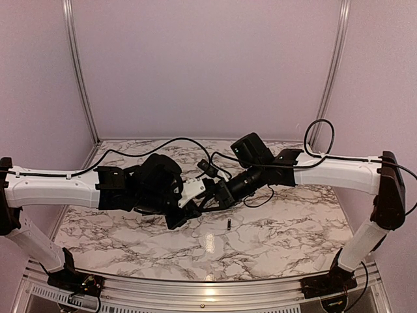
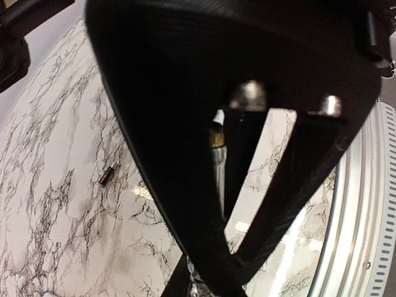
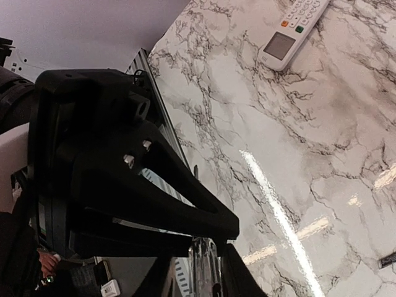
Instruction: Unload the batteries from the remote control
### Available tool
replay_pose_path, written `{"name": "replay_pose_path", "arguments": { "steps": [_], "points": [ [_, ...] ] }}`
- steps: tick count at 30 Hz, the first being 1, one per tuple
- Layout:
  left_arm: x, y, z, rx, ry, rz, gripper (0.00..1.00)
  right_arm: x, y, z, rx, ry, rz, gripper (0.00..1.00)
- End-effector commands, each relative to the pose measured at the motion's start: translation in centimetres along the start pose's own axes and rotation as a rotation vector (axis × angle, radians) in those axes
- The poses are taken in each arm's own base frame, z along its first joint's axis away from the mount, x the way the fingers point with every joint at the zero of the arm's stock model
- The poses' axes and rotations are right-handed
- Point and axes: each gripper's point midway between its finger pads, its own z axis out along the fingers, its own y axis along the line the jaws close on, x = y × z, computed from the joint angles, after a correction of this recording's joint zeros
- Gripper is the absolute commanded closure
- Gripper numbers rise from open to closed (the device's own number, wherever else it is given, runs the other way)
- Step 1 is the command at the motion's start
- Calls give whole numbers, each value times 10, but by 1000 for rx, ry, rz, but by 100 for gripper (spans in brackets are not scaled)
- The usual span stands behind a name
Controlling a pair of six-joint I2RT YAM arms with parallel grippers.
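Observation:
The white remote control [image 3: 289, 32] lies face up on the marble table, buttons and dark window showing; in the top view it is hidden by the left arm. One small dark battery [image 1: 229, 223] lies loose on the marble, also visible as the battery [image 2: 107, 176] and battery [image 3: 387, 260]. Above the table the left gripper [image 1: 187, 212] and right gripper [image 1: 212, 199] meet tip to tip. A thin shiny grey stick [image 2: 218, 174] runs down to the left gripper [image 2: 198, 279], which is shut on it. The right gripper [image 3: 210, 272] flanks the stick [image 3: 207, 263], jaws slightly apart.
The marble table [image 1: 130, 235] has a metal rail [image 1: 195, 287] along its near edge, seen as the rail [image 2: 359, 204] close beside the left gripper. Black cables [image 1: 163, 142] loop over both arms. Plain walls [image 1: 208, 65] close the back and sides.

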Motion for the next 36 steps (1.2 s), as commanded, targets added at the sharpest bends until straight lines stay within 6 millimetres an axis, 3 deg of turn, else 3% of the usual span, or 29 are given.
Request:
{"name": "replay_pose_path", "arguments": {
  "steps": [1, 3, 6, 22, 29, 30, 31, 32, 36],
  "points": [
    [-3, 18, -11, -89, 8, -36, 99, -12, 3, 0, 44, -18, -12, 61],
    [0, 18, -10, -93, 15, -59, 99, -15, -3, -2, 83, -32, -2, 52],
    [8, 18, -7, -94, 35, -100, 99, -19, -8, -8, 114, -60, 13, 46],
    [44, 26, 13, -174, 83, -374, 98, -27, -57, -68, 379, -245, 102, 30],
    [64, 46, 31, -309, 153, -616, 99, -18, -64, -80, 456, -255, 122, 25],
    [66, 49, 33, -330, 163, -641, 99, -17, -66, -83, 466, -262, 128, 23],
    [69, 53, 34, -357, 170, -668, 99, -16, -66, -85, 477, -270, 137, 7],
    [71, 57, 35, -376, 172, -700, 99, -15, -68, -88, 491, -280, 142, 2],
    [82, 73, 43, -399, 190, -829, 99, -15, -67, -100, 529, -315, 140, 2]
  ]
}}
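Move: Both hands still grip the screwdriver. From the left hand, the remote lies some 9 cm ahead and 16 cm left. From the right hand, the nearer battery lies about 5 cm ahead and 8 cm right, and the farther battery about 15 cm ahead and 1 cm right. All of them lie on the table, roughly 17 cm below the left hand and 19 cm below the right. Right opens wide, releasing the screwdriver, withdrawing 10 cm right-forward; left keeps it, sinking 8 cm, turning 40 degrees counter-clockwise. ##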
